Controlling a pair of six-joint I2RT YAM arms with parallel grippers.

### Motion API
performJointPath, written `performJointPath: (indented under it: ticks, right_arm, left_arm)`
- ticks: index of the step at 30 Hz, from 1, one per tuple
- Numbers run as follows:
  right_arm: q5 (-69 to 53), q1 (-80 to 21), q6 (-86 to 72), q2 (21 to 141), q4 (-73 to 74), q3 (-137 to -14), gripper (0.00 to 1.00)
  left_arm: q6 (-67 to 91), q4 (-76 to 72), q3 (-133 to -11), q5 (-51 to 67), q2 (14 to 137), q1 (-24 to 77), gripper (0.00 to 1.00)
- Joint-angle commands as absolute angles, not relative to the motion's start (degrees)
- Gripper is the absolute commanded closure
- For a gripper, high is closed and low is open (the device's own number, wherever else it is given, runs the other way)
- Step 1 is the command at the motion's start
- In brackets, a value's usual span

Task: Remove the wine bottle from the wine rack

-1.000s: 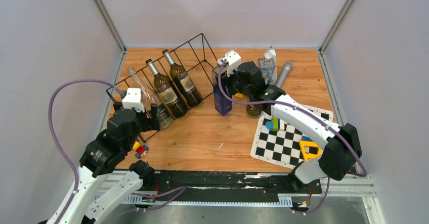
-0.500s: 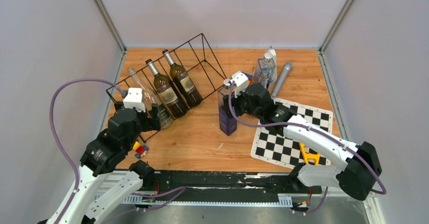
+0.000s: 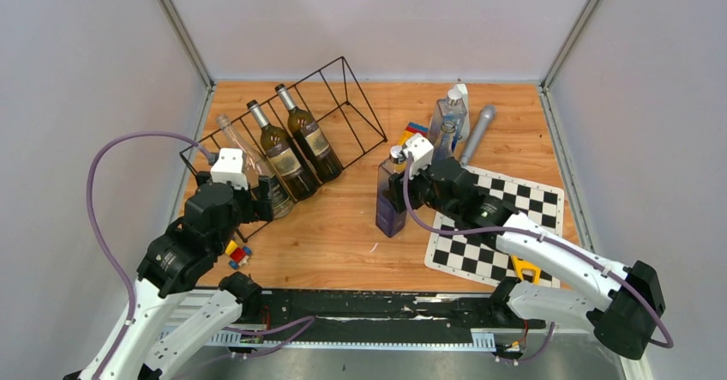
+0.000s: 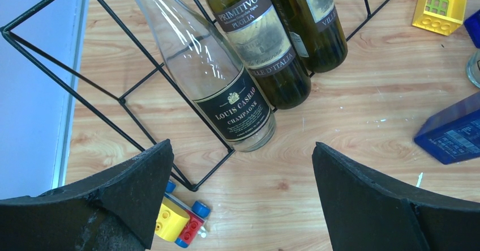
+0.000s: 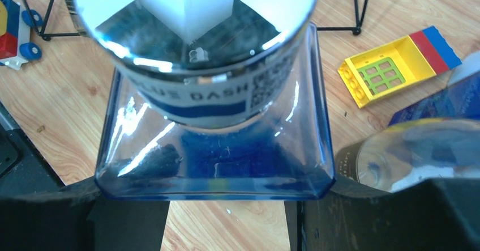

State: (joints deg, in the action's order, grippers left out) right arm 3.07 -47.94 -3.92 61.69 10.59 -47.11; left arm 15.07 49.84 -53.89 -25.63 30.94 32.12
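Note:
The wine rack (image 4: 120, 99), a long black wire frame, lies at the back left of the table. Three bottles lean in it: a clear champagne bottle (image 3: 249, 167) and two dark wine bottles (image 3: 283, 159) (image 3: 313, 144). My left gripper (image 4: 243, 166) hangs open just in front of the clear bottle's base (image 4: 243, 120), touching nothing. Right of the rack, my right gripper (image 5: 235, 200) is shut on the shoulders of a blue square glass bottle (image 3: 391, 204) with a silver cap (image 5: 192, 13). This bottle stands upright, apart from the rack.
A checkerboard mat (image 3: 514, 217) lies at the right with a yellow tool (image 3: 521, 264) on it. Clear bottles (image 3: 450, 114) and a grey cylinder (image 3: 478, 131) stand at the back right. A toy block car (image 4: 175, 220) sits by the rack's near corner. A yellow block (image 5: 390, 69) lies behind the blue bottle.
My right arm has carried the blue bottle away from the rack's end, toward the near side and a little right. The left arm has stayed put.

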Motion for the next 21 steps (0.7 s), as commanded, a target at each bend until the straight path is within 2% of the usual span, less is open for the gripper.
performJointPath:
  ticks: [1,10,21]
  right_arm:
    - [11.54,-48.27,-6.99,57.16,4.74,-47.65,0.99]
    - [25.13,-48.25,-8.64,54.18,5.57,-46.14,1.0]
    - [34.48,-48.28,-10.72,50.99,4.99,-42.02,1.0]
  left_arm:
    - [14.41,47.3,-53.44,-25.3,31.46,31.88,0.0]
    - [14.33,47.29,-53.44,-25.18,31.7,31.9,0.0]
    - [14.33,47.31,-53.44,-25.12,31.8,31.9,0.0]
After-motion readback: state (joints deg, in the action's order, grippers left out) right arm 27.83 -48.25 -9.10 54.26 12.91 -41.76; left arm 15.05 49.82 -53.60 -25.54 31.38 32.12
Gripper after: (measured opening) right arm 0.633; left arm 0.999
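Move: The right hand grips the blue wine bottle upright by its neck; the bare table it is being carried to lies about 10 cm to the right, 3 cm ahead and 20 cm below. The standing champagne bottle is roughly 10 cm ahead and 10 cm right, the other blue bottle about 17 cm ahead and 11 cm right, the yellow toy about 20 cm ahead and 5 cm right. From the left hand, that spot lies some 46 cm right, 7 cm ahead and 25 cm down. Still pinching the blue bottle's neck, the right hand swings it to the right, about 8 cm with a couple of centimetres forward, level over the table towards the near side of the two standing bottles. Meanwhile the wrist turns some 25 degrees clockwise, and the fingers keep their hold. ##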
